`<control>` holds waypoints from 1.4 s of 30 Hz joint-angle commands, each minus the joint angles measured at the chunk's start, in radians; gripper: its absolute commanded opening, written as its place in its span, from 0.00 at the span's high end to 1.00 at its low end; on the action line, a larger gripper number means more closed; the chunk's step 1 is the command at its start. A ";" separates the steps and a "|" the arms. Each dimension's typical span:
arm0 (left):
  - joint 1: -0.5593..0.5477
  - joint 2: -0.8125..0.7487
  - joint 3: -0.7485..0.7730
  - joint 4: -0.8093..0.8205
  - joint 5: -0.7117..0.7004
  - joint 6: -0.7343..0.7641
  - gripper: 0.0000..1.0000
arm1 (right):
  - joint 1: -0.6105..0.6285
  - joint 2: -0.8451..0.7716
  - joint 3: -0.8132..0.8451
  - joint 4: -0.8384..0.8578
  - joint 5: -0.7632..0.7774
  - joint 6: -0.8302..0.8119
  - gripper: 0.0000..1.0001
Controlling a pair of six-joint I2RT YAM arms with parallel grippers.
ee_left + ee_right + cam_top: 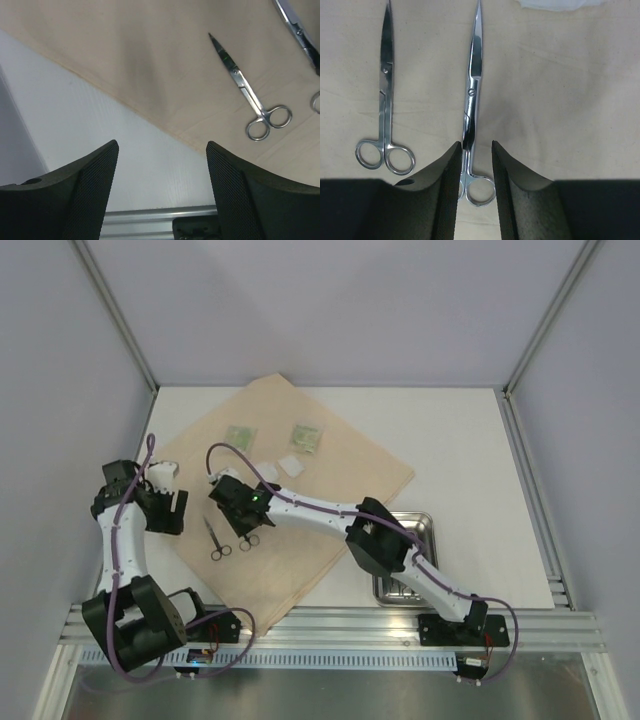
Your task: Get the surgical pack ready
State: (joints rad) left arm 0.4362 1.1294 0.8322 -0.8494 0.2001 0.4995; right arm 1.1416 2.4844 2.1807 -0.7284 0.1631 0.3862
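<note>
The tan cloth (pixel 340 475) lies spread flat on the table. On it are two green packets (pixel 241 435) (pixel 306 437), two white pads (pixel 265 470) (pixel 291 465) and two pairs of metal scissors. My right gripper (pixel 474 144) (pixel 245 525) is closed in on the handle end of one pair of scissors (pixel 472 90). Its shank rests against the left finger and a ring against the right finger, and it still lies on the cloth. The other scissors (pixel 384 100) (pixel 250 100) (pixel 214 540) lie free beside it. My left gripper (pixel 162 145) (pixel 165 510) hangs open and empty over bare table by the cloth's left edge.
The steel tray (pixel 425 530) stands right of the cloth, partly hidden under my right arm. An aluminium rail (pixel 330 625) runs along the near table edge. Grey walls with metal posts (pixel 120 320) close in the left, back and right sides.
</note>
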 commanded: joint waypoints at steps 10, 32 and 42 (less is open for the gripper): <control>0.124 0.029 0.062 -0.062 0.311 0.073 0.20 | 0.021 0.048 0.050 0.018 0.045 -0.021 0.67; 0.131 -0.008 0.073 -0.065 0.282 0.062 0.16 | 0.035 0.010 0.083 -0.055 0.021 0.020 1.00; 0.131 -0.026 0.096 -0.096 0.277 0.062 0.16 | 0.035 -0.195 -0.022 0.058 0.041 0.036 0.99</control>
State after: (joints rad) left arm 0.5583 1.1362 0.8799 -0.9276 0.4644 0.5396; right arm 1.1706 2.4104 2.1635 -0.7376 0.2028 0.4072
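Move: The right hand hangs with half-open fingers around the shank of the longer scissors, near the loops. The middle of these scissors is about 3 cm ahead, 2 cm left and 1 cm below. The smaller scissors lie some 7 cm to the left and level with this hand; the nearest gauze pad is about 12 cm ahead and 1 cm left. From the left hand the longer scissors are roughly 16 cm right, 5 cm ahead and 8 cm down. Pinching the longer scissors by the shank just ahead of the loops, the right hand first eases left and down by under 1 cm, closes its fingers, then rises about 3 cm, mostly in a quick pull at the end. The left hand, empty and open, backs off some 2 cm up and left, its fingers swinging about 10 degrees to the right. ##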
